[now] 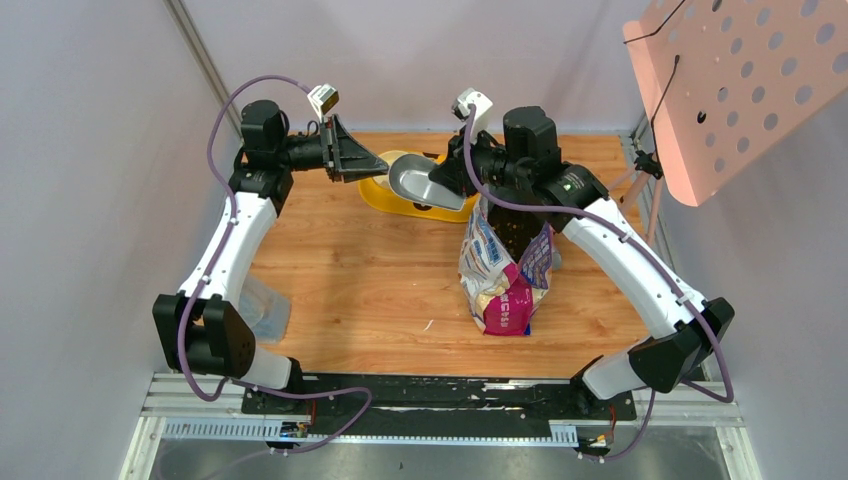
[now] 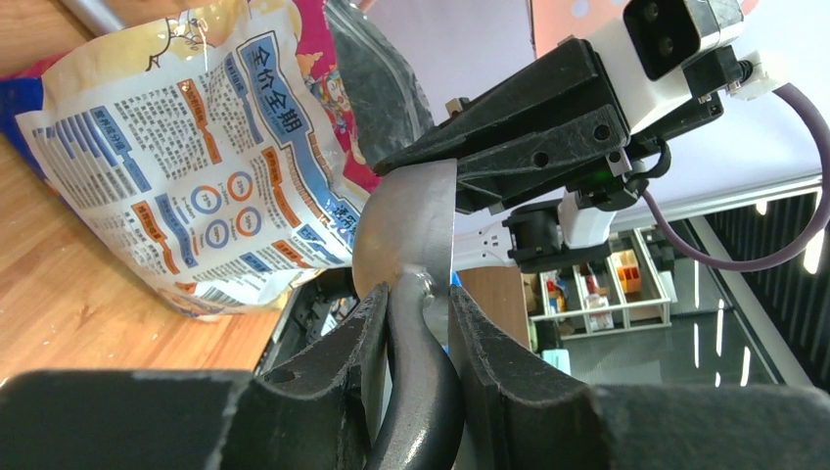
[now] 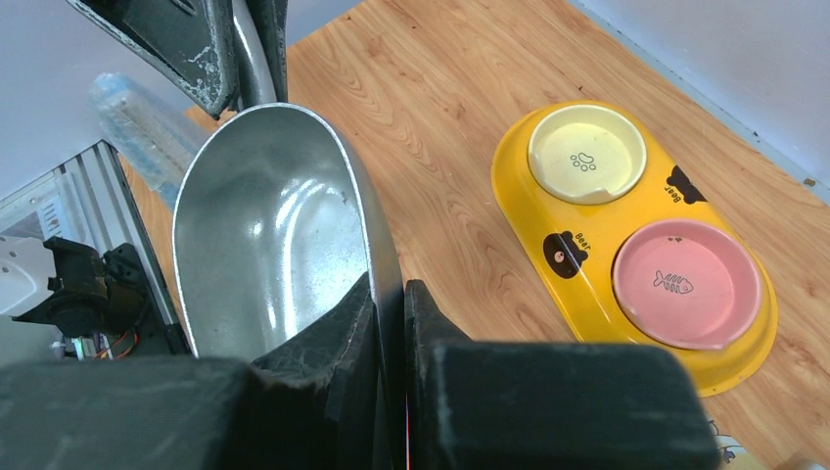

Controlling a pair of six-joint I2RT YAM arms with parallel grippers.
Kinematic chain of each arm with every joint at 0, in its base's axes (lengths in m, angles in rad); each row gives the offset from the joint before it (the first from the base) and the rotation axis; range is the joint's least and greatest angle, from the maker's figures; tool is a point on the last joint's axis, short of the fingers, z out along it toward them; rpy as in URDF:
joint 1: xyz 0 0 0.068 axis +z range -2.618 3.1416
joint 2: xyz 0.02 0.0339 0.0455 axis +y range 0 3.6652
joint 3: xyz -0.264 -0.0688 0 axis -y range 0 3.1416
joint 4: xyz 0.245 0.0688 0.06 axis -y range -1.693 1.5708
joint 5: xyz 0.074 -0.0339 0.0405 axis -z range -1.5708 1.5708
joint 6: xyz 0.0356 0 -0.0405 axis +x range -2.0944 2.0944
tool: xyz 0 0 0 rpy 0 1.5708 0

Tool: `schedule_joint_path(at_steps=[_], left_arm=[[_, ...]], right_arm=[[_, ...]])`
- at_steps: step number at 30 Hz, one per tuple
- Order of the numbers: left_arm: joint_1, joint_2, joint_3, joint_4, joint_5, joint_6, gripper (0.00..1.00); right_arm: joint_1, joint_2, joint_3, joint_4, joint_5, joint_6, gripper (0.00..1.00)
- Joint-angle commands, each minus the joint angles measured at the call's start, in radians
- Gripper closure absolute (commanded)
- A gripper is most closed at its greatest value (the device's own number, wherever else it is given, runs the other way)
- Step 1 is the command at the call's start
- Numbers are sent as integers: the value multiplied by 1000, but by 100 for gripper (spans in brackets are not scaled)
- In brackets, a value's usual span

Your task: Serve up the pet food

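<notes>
An empty grey metal scoop hangs over the table, held from both sides. My left gripper is shut on the scoop's handle. My right gripper is shut on the scoop's side wall. The pet food shows only as a dark speckled mass in the open mouth of the printed bag, which stands upright under the right arm. Behind the scoop, the yellow double feeder holds a pale yellow bowl and a pink bowl, both empty.
A clear plastic container stands at the table's left edge by the left arm. A pink perforated board hangs over the back right corner. Walls close in the back and sides.
</notes>
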Motion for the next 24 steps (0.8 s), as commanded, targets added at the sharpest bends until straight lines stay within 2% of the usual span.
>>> schedule_joint_path(at_steps=[1,3,6,9,11,14,17,20,24], left_arm=[[5,-14,-1,24,1,56,100],[5,-18,-1,6,-8,82,100],[5,-25,16,-106,-32,170,100],[6,-32,51,-232,-57,303,100],[6,-40,63,-274,-65,354,100],[4,-51,92,-343,-91,469,100],[-10,-59,148,-422,-125,581,100],[-52,-61,240,-494,-146,713,100],[-104,-37,345,-508,-113,719,100]], right_arm=[[0,-23,-8,27,14,5,100],[0,-27,-14,21,17,5,100],[-2,-44,-3,-1,23,12,85],[-29,-72,45,-70,-40,2,52],[-62,-93,77,-125,-85,11,37],[-131,-104,128,-213,-118,33,30],[-206,-143,121,-254,-97,13,29],[-246,-193,90,-272,18,-69,28],[-268,-278,16,-267,138,-151,25]])
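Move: The right hand, still pinching the scoop's pan, has the mouth of the pet food bag about 13 cm to its right, some 2 cm back and 13 cm below. The pink bowl is roughly 19 cm ahead of this hand, 5 cm right and 34 cm down, with the cream bowl 20 cm ahead and 9 cm left. From the left hand, gripping the scoop handle, the bag's mouth is about 23 cm right, 4 cm back and 16 cm lower. The right fingers open wide and let go of the scoop's pan, then that hand swings about 12 cm to the right towards the bag's mouth, rising some 5 cm and turning clockwise. The left hand keeps its pinch on the handle, dips about 3 cm and comes back up while rolling some 20 degrees, far side rising, and tipping the pan end slightly down. ##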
